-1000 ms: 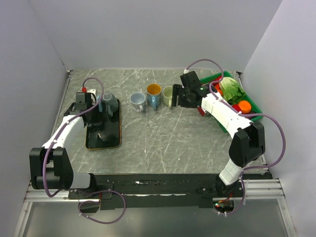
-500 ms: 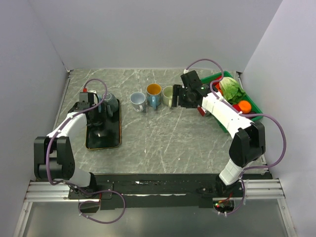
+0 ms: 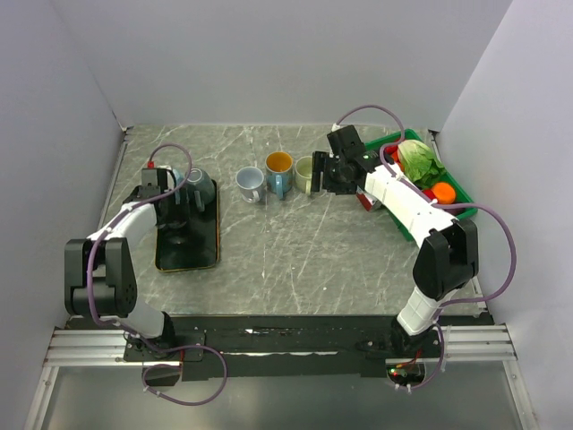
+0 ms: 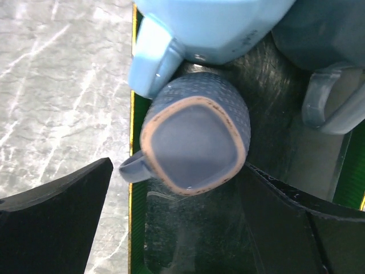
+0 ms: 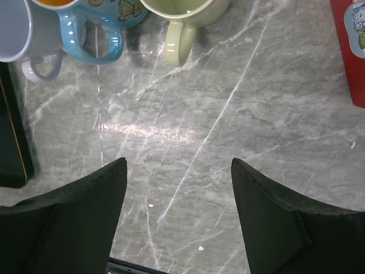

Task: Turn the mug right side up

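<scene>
A blue-grey dotted mug (image 4: 197, 137) stands upside down on the black tray (image 4: 228, 228), its unglazed foot ring facing the left wrist camera and its handle pointing left. My left gripper (image 4: 177, 165) is open, one finger on either side of this mug and neither touching it. In the top view the left gripper (image 3: 179, 202) hangs over the far end of the tray (image 3: 188, 255) and hides that mug. My right gripper (image 3: 324, 175) is open and empty, just in front of the upright mugs.
A light blue mug (image 4: 211, 28) and a dark grey-blue mug (image 4: 325, 63) crowd the tray behind the dotted one. Three upright mugs stand mid-table: whitish (image 3: 249, 184), blue with orange inside (image 3: 278, 173), pale green (image 3: 305, 170). A green bin of vegetables (image 3: 430, 170) sits far right.
My left arm has swung in over the tray's far end, toward the mugs there. The right gripper has stayed in place near the pale green mug, its jaws a little narrower.
</scene>
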Tool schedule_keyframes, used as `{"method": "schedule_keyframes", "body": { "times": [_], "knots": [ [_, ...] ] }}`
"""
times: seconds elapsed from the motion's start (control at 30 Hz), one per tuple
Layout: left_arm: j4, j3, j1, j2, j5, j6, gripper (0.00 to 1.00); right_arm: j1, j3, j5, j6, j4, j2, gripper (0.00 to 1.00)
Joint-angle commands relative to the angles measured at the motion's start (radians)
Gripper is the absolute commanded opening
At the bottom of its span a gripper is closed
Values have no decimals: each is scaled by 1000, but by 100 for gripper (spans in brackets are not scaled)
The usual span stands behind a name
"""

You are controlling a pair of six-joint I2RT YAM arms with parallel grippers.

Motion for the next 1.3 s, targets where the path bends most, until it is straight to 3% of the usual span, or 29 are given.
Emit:
{"method": "schedule_keyframes", "body": {
  "times": [0.0,0.1,0.3,0.57,0.73,1.17,1.27],
  "knots": [
    [21,24,1,11,40,-17,97,-10,40,-1,-2,2,-3,80],
    [21,14,1,-7,55,-18,100,-12,21,-1,-2,13,-13,80],
    [18,-17,-3,-61,138,-32,81,-15,-41,-27,15,50,-40,80],
    [-13,-45,-51,-85,120,-61,63,-16,-97,-41,32,74,-69,79],
    [-13,-45,-91,-67,75,-61,47,-18,-120,-50,37,82,-76,79],
    [0,-16,-120,-12,-54,-156,47,-18,-134,-55,38,85,-90,77],
    [6,-8,-120,-6,-64,-175,42,-18,-134,-52,38,85,-90,77]
  ]
}}
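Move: Small blue-grey mug, bottom up in the tray: its middle is about 4 cm ahead of the left hand, 1 cm right and some 3 cm below, its handle pointing back-left, just inside the left finger. The light-blue mug stands around 11 cm ahead and 2 cm right; the dark grey mug about 10 cm ahead and 9 cm right. From the right hand, the blue-grey mug is roughly 39 cm left, 2 cm ahead, 14 cm below. Rightward about 5 cm goes the left hand, easing back a little while its fingers close from wide open to about half; the left finger sweeps the mug's handle along to the right. It then returns about 1 cm left and sinks 1 cm, fingers either side of the handle but not shut on it. The right hand, holding nothing, lowers about 3 cm and draws back slightly. ##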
